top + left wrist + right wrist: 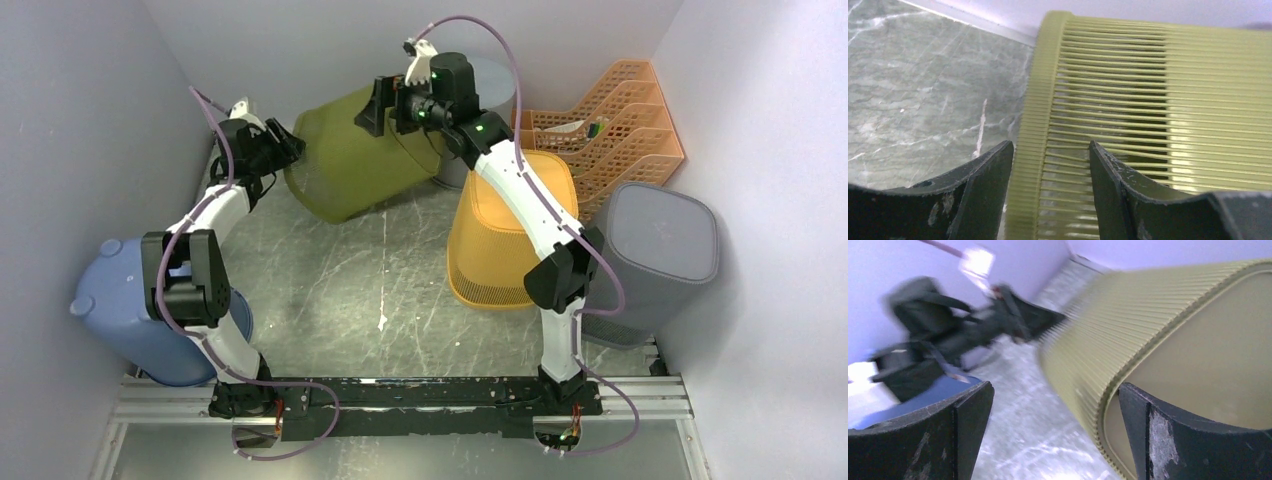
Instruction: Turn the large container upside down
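Observation:
The large container (350, 165) is an olive-green slatted bin. It lies tilted on its side at the back of the table, its open mouth facing left and down. My left gripper (285, 150) is at its rim, open, with the rim band (1030, 125) between the jaws close to the left finger (983, 190). My right gripper (375, 105) stands open at the bin's upper right. The edge of the bin's base (1158, 315) runs just inside the right finger (1168, 440). The left gripper (1050, 150) and the right gripper (1055, 390) clamp nothing.
An upturned orange basket (510, 240) stands right of centre under my right arm. A grey bin (660, 250) and an orange tray rack (610, 120) fill the right side. A blue container (130, 310) lies at the left wall. Another grey bin (490, 90) is behind.

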Available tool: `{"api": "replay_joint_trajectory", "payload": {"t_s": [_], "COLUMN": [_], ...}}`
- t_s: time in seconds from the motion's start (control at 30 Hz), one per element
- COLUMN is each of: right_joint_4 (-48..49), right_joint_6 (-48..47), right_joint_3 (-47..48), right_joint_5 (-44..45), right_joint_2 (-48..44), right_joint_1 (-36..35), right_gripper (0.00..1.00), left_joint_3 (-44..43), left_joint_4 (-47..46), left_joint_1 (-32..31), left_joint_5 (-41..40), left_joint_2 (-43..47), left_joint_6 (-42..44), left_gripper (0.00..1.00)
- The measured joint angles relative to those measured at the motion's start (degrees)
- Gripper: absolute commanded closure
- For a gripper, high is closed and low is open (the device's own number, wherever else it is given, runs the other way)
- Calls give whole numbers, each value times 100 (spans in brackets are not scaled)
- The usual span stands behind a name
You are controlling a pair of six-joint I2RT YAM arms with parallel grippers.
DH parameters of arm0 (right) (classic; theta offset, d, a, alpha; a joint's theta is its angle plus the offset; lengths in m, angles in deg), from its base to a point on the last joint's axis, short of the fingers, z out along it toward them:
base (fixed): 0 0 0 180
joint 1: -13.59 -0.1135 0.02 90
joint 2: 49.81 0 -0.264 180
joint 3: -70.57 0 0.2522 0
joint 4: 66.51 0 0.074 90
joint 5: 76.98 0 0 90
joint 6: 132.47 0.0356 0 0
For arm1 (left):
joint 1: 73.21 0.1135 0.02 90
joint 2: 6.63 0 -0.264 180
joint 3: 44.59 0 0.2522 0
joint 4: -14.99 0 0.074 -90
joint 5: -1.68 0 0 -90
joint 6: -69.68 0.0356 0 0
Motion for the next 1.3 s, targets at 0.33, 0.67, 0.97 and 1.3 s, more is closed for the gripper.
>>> {"api": "replay_joint_trajectory", "payload": {"t_s": [0.33, 0.67, 0.97, 1.3], "right_joint_4": [942, 931, 588, 782], "right_joint_6": [2, -107, -369, -535], "right_joint_3": [391, -146, -953, -2898], "right_joint_5": [-772, -619, 173, 1180], "right_joint_2": [-7, -52, -822, -1952], "right_joint_1": [-863, -697, -603, 304], "right_gripper": [2, 0, 0, 0], "left_joint_3": [483, 498, 155, -260], "left_joint_4": [1534, 2208, 2997, 3036], "left_joint_1": [-337, -356, -380, -382], "left_joint_5": [-85, -212, -549, -612], "left_joint_2": [-879, -726, 212, 1733], "left_joint_6": [522, 719, 1176, 1596], "left_gripper": [34, 24, 1, 1]}}
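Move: The left hand has the raised rim of the tipped olive container between its fingers; the container's middle lies about 14 cm to its right, 2 cm nearer the base and roughly level in height. From the right hand, at the raised bottom edge, that middle is about 4 cm ahead, 4 cm left and 15 cm below. The upturned grey round bin stands some 12 cm ahead and 20 cm right of the right hand, the yellow container 12 cm back and 27 cm right, both about 24 cm lower. With the open right fingers on the container's bottom edge, the right hand sweeps left, back and up, about 8 cm each way, while the left takes the rim down some 16 cm and back, tipping down about 30 degrees. The left then opens wide, rises about 20 cm clear of the rim and levels out; the right eases down a little, then swings back right about 16 cm and lower, fingers wide. ##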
